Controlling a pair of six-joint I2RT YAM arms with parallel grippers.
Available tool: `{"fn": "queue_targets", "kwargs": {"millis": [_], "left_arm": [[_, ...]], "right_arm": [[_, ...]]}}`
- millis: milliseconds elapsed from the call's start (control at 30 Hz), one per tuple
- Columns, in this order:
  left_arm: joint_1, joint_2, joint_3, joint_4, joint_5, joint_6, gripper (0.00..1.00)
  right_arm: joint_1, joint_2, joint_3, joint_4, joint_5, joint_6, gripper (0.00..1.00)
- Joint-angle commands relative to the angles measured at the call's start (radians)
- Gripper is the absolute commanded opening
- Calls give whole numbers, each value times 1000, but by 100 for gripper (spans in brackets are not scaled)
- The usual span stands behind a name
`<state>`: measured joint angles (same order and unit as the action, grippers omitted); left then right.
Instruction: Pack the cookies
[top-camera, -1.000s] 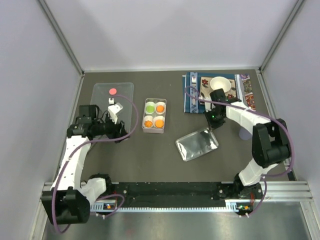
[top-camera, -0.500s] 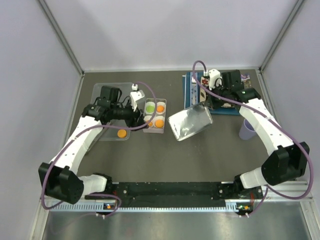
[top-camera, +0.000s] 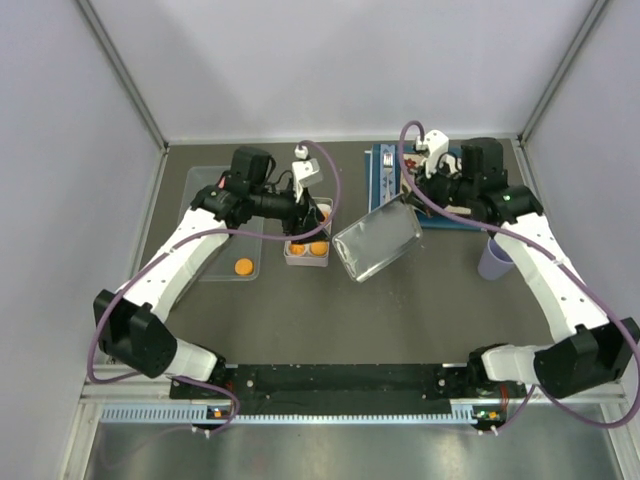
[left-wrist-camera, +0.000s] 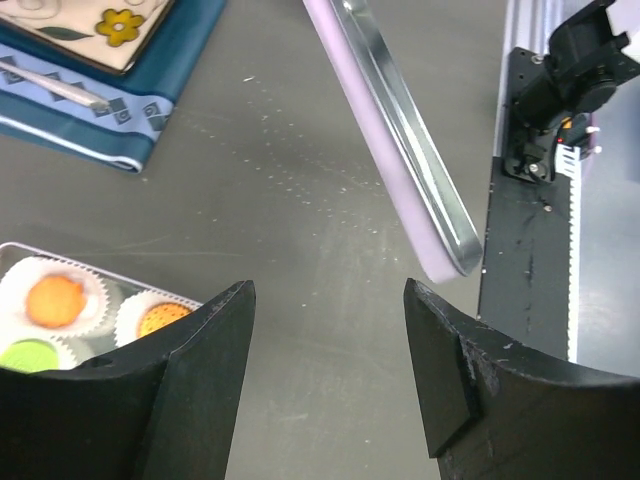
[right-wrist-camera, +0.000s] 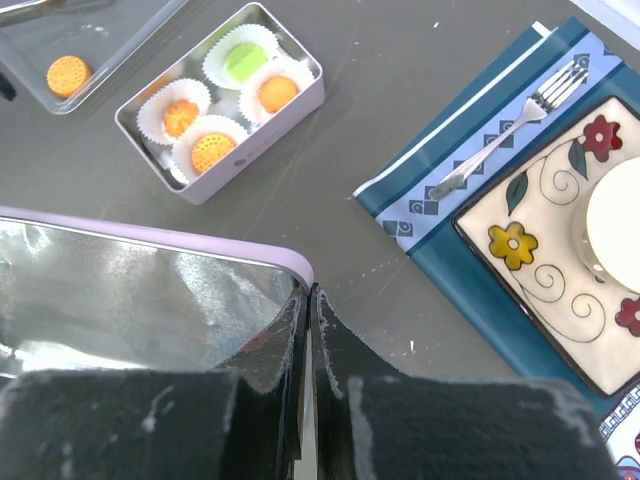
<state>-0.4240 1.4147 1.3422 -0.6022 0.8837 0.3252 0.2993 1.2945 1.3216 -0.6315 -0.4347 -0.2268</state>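
Observation:
The four-cup box (top-camera: 307, 243) (right-wrist-camera: 220, 100) holds one green cookie (right-wrist-camera: 245, 60) and three orange cookies (right-wrist-camera: 277, 93) in white paper cups. Another orange cookie (top-camera: 243, 266) (right-wrist-camera: 68, 73) lies loose in the clear tray (top-camera: 215, 235). My left gripper (top-camera: 308, 208) (left-wrist-camera: 330, 380) hovers open over the box's right side with nothing between its fingers. The box (left-wrist-camera: 80, 310) shows at the left of its view. My right gripper (top-camera: 405, 205) (right-wrist-camera: 310, 300) is shut on the rim of the shiny box lid (top-camera: 378, 243) (right-wrist-camera: 140, 300), which hangs tilted just right of the box.
A blue placemat (top-camera: 385, 190) at the back right carries a flowered plate (right-wrist-camera: 540, 230), a white cup (right-wrist-camera: 615, 220) and a fork (right-wrist-camera: 510, 130). A lilac cup (top-camera: 493, 258) stands at the right. Grey walls close in both sides.
My left arm has swung right from the clear tray to above the box. My right gripper has lifted the lid off the table and carried it left, tilted, beside the box.

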Motion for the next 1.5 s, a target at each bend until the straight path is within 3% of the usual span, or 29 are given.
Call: {"fn": "queue_targets", "kwargs": {"millis": [0,367,533,733,967,1467], "left_arm": [[-16,6,52,24,84,-29,67],[-19,-14,129,50,107,-100,67],[-44,36,247,-57,29,-103,66],[-122,116,331,-162,-100,-72,66],[-156,179,371,-188,-198,-45,66],[-194,233,365,-211,-262,-3,64]], "right_arm": [[15,-87,-24,99,-81,-6,0],[15,-113,-36,147,-21,-6,0],[27,-93,-53,138,30,-31,0],[127,-69,-56,142,201,-43,0],[170,-61,-58,162,281,-23,0],[190,-93,-62,179,310,17,0]]}}
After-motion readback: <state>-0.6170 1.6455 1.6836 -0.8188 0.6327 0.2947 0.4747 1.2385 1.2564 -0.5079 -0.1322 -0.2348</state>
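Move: The lid, held by its far corner in the right fingers, has its middle about 13 cm to the left hand's right, 2 cm back and slightly lower; its near end is only a few centimetres away. The cookie box sits roughly 10 cm ahead and 3 cm left of the left hand, 24 cm down. From the right hand that box is about 22 cm left, 4 cm ahead and 24 cm below; the fork lies 16 cm ahead, 2 cm left, on the table. Rightward by about 5 cm, in an arc that first climbs some 7 cm and then sinks back to its old height, the left hand brings its open fingers to the lid's near end, rolling about 10 degrees. The right hand keeps its pinch on the far corner, lifts about 3 cm and settles back most of the way, shifts slightly left and tips its fingers up roughly 10 degrees. ##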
